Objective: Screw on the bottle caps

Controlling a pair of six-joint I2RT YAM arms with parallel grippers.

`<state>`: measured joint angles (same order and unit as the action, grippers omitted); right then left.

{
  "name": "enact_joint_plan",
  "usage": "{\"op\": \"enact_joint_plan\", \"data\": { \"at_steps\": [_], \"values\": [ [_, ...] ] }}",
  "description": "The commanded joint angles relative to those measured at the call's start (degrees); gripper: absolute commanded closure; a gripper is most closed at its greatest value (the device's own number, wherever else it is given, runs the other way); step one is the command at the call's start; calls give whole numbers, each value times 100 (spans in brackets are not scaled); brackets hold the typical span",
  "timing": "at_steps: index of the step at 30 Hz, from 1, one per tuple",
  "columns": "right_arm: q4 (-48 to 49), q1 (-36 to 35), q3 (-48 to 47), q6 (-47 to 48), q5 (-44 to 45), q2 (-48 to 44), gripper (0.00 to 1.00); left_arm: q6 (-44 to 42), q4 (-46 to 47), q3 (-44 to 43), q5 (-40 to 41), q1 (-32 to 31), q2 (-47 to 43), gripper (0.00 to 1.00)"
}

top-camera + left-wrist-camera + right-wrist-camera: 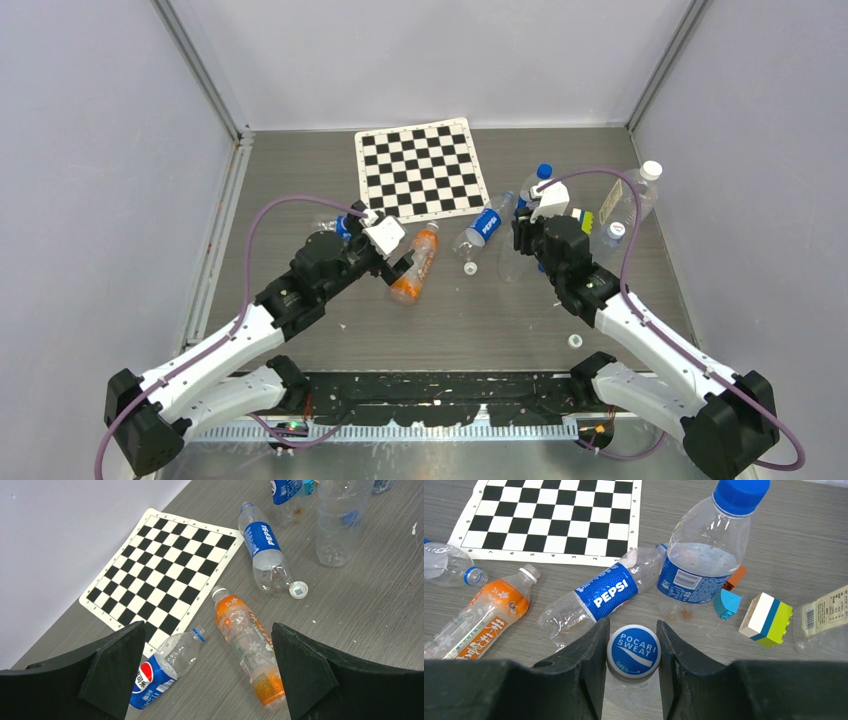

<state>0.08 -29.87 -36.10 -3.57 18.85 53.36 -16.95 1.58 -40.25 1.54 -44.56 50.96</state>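
My right gripper (633,652) is shut on a blue-and-white Pocari Sweat cap (633,650) that sits on the mouth of a clear bottle (509,265) below it. My left gripper (208,630) hangs open above two lying bottles. One is an orange-label bottle (247,647) and the other a small open-necked Pepsi bottle (160,667); neither is touched. A loose white cap (298,589) lies by the base of a larger lying Pepsi bottle (265,550). Another loose white cap (575,341) lies near the right arm. An upright bottle (704,555) wears a blue cap (740,495).
A checkerboard mat (420,170) lies at the back. A teal block (726,603), an orange block (735,577) and a white-blue-green sponge block (766,619) sit right of the upright bottle. More capped clear bottles (635,195) stand at the far right. Walls close in both sides.
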Motion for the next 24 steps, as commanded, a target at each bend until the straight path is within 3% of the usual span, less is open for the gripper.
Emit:
{"op": "enact_joint_plan", "data": {
  "at_steps": [1,13,24],
  "values": [
    [152,23,-60,185,-160,51,78,-46,396,8,20,25,-65,0],
    [-233,25,-245,245,-398,-10,40,-44,404,17,-22,26,-63,0],
    [-323,25,-382,255,-435,-286,30,-45,404,17,-52,25,-84,0]
  ]
}}
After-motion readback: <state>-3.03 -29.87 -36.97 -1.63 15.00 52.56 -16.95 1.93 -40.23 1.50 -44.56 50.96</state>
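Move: The right fingers hold the standing clear bottle by its capped neck, its middle roughly 10 cm straight below them. The blue-capped bottle stands about 14 cm ahead and 4 cm right; the lying Pepsi bottle is 12 cm ahead and 8 cm left. On the table, a loose white cap lies level, 11 cm left, and a blue cap 6 cm right. From the left hand, the clear bottle is some 33 cm right and 2 cm ahead. The right fingers open from the clear bottle's cap, letting go while the hand eases left, then back, about 1 cm. ##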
